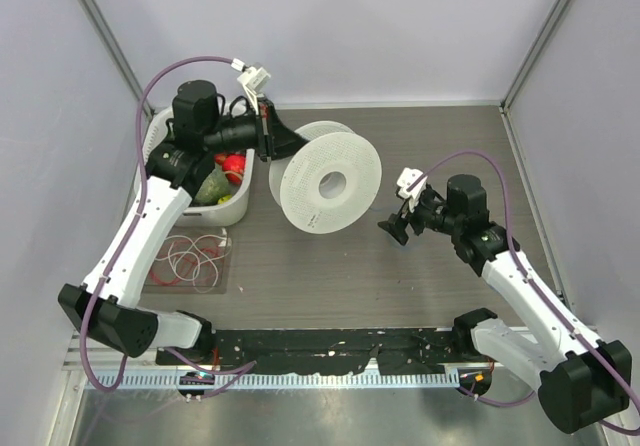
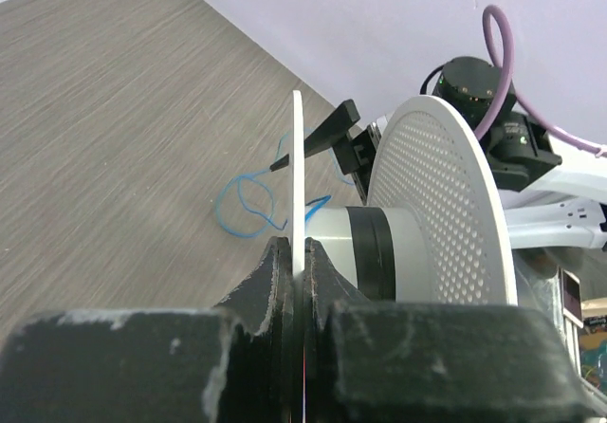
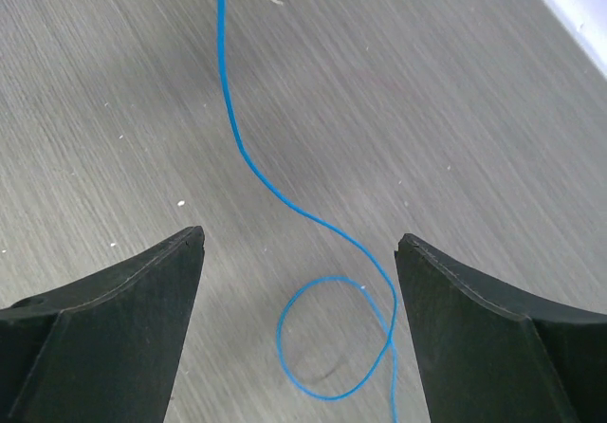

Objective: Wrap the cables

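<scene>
A white spool [image 1: 325, 181] with two perforated flanges hangs in the air over the table's middle. My left gripper [image 1: 268, 131] is shut on the rim of its thin rear flange [image 2: 298, 167], with the jaws pinching the plate from both sides. A hair-thin blue cable [image 3: 254, 162] lies loose on the table and curls into a small loop [image 3: 313, 385] between the fingers of my right gripper [image 3: 299, 243]. That gripper is open and holds nothing. It hovers right of the spool [image 1: 400, 228]. More blue cable [image 2: 248, 200] curls beyond the flange. Red and white cables [image 1: 195, 259] lie looped at the left.
A white basket [image 1: 157, 126] holding red and green items sits at the back left, under my left arm. The red and white loops rest on a clear sheet [image 1: 225, 276]. A black strip [image 1: 330, 351] runs along the near table edge between the arm bases.
</scene>
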You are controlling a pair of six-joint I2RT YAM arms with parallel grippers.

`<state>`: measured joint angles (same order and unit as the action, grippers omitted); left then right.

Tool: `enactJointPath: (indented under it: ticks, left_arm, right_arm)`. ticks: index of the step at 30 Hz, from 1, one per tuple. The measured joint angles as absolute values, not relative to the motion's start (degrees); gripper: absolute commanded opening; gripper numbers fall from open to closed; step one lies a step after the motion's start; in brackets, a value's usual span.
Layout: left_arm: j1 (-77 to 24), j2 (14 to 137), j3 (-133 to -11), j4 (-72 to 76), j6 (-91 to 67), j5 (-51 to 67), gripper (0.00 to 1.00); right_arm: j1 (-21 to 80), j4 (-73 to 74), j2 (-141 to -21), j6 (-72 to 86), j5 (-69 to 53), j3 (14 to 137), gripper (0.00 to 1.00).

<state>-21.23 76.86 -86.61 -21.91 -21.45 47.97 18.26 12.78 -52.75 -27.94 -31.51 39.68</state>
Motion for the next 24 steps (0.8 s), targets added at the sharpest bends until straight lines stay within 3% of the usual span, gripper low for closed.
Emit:
enactJointPath:
  ticks: [12,16,19,24]
  left_arm:
    - [-21.2,77.1,-87.3,-18.1,-29.7,47.0,0.0]
    - [-21.2,77.1,-87.0,-14.9,-33.3,47.1,0.0]
    - [-20.9,77.0,-86.4,-13.0,-35.5,46.5,0.0]
    - [-18.1,76.8,-86.2,-11.7,-37.6,42.7,0.0]
  right_arm:
    - [18.3,0.6,-57.7,-31.4,-35.7,36.7,0.72]
    - [18.3,-1.6,-61.1,-31.7,-36.4,36.6,0.51]
    - [18.4,-2.1,-62.2,-31.7,-36.5,36.6,0.3]
    - [18.4,-0.7,-61.8,-32.6,-36.7,36.6,0.05]
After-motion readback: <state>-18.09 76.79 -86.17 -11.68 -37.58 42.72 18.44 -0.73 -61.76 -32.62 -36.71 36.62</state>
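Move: The stretch of blue cable that the open right fingers go for lies close in front of them, roughly 3 cm ahead, 2 cm left and 2 cm lower. From that hand the held spool's middle is about 16 cm left, 1 cm ahead and 14 cm up; the loose cable loop on the table is some 8 cm ahead, 2 cm right and 15 cm down. From the left hand, that cable stretch lies about 19 cm right, 2 cm back and 22 cm down; the spool's middle is 5 cm right, 4 cm back and 6 cm down. Forward and left by some 3 cm, rising slightly and then sinking about 3 cm, the right hand reaches onto the blue cable and shuts its wide-open fingers to pinch it. The left hand keeps its grip on the spool's far flange and climbs about 3 cm, tilting its fingertips up, then swings forward and a little left, turning some 10 degrees counter-clockwise. ##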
